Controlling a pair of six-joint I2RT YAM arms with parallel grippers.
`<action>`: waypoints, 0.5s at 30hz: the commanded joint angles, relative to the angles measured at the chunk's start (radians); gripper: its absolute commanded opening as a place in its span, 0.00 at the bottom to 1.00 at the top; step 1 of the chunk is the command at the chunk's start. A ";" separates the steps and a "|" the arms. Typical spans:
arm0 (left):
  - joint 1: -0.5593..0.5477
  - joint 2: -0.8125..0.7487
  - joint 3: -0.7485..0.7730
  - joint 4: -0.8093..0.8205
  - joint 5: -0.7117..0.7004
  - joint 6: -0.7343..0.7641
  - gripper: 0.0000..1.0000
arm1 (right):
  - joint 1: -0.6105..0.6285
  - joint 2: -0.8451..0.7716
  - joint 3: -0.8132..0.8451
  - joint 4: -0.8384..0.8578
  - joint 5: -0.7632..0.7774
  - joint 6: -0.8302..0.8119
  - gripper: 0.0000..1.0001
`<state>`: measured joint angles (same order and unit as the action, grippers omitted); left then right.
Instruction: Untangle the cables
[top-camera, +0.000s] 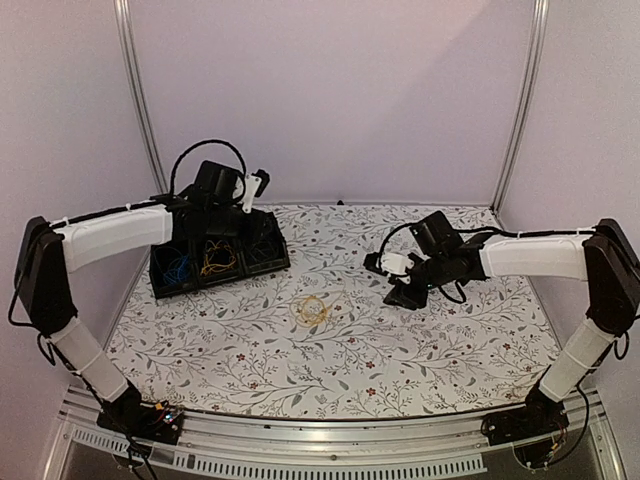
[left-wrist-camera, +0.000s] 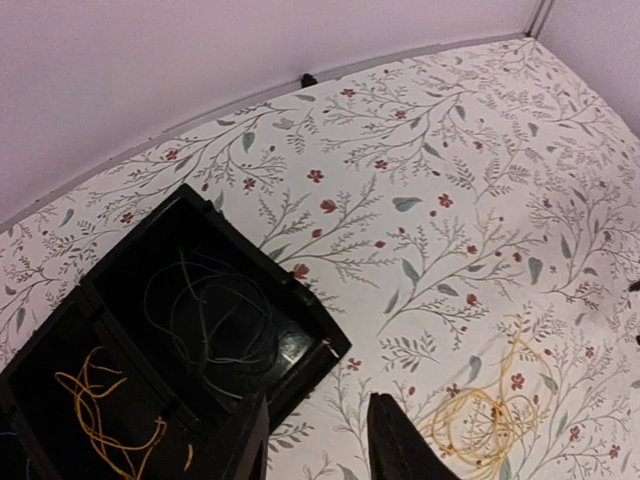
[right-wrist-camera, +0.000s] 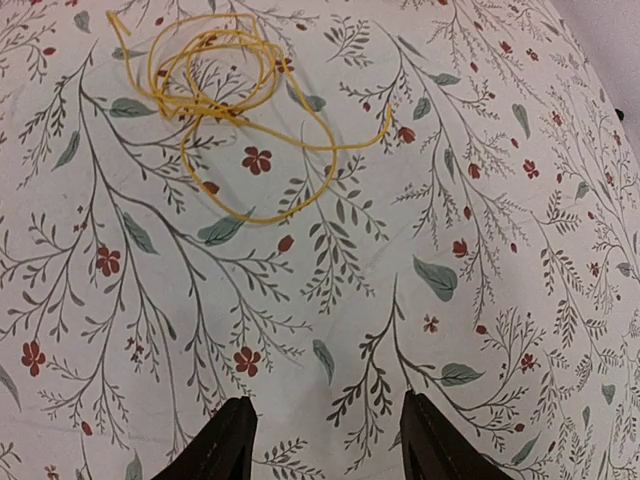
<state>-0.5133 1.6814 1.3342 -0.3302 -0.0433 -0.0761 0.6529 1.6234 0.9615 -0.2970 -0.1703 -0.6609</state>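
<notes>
A loose yellow cable coil (top-camera: 311, 309) lies on the floral table mid-centre; it also shows in the left wrist view (left-wrist-camera: 488, 410) and the right wrist view (right-wrist-camera: 225, 95). A black three-part bin (top-camera: 155, 272) at back left holds a blue cable (top-camera: 178, 264), a yellow/orange cable (top-camera: 217, 260) and a dark cable (left-wrist-camera: 210, 320) in separate compartments. My left gripper (left-wrist-camera: 315, 440) is open and empty above the bin's right end. My right gripper (right-wrist-camera: 325, 440) is open and empty, hovering right of the loose yellow coil.
The floral table (top-camera: 400, 350) is walled by pale panels at the back and sides, with metal posts (top-camera: 135, 90) in the back corners. A metal rail (top-camera: 320, 440) runs along the near edge.
</notes>
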 joint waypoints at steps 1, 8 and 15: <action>-0.126 -0.138 -0.252 0.266 0.116 -0.119 0.31 | -0.021 0.072 0.141 0.026 -0.058 0.130 0.54; -0.317 -0.197 -0.482 0.479 0.070 -0.210 0.33 | -0.045 0.321 0.426 -0.070 -0.257 0.266 0.57; -0.383 -0.187 -0.608 0.610 0.055 -0.348 0.40 | -0.047 0.487 0.553 -0.097 -0.328 0.316 0.59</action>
<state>-0.8619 1.5043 0.7677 0.1471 0.0425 -0.3313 0.6079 2.0464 1.4601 -0.3405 -0.4187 -0.4030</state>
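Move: The yellow cable on the table lies about 11 cm back and 13 cm to the right of the left hand, some 19 cm below. From that hand, the box's right compartment with the dark cable is about 12 cm ahead, 3 cm left and 17 cm down; its middle compartment is about 7 cm ahead, 14 cm left and equally low. From the right hand the yellow cable is about 20 cm left, 2 cm ahead and 7 cm below. Both hands head for the yellow cable with fingers parted and touch nothing. The left comes back from the box some 16 cm, also going right and sinking, its wrist turning about 20 degrees, partly clockwise. The right sweeps left and forward, roughly 8 cm each way, arching up about 4 cm and dipping back to its starting height as its wrist tilts. ##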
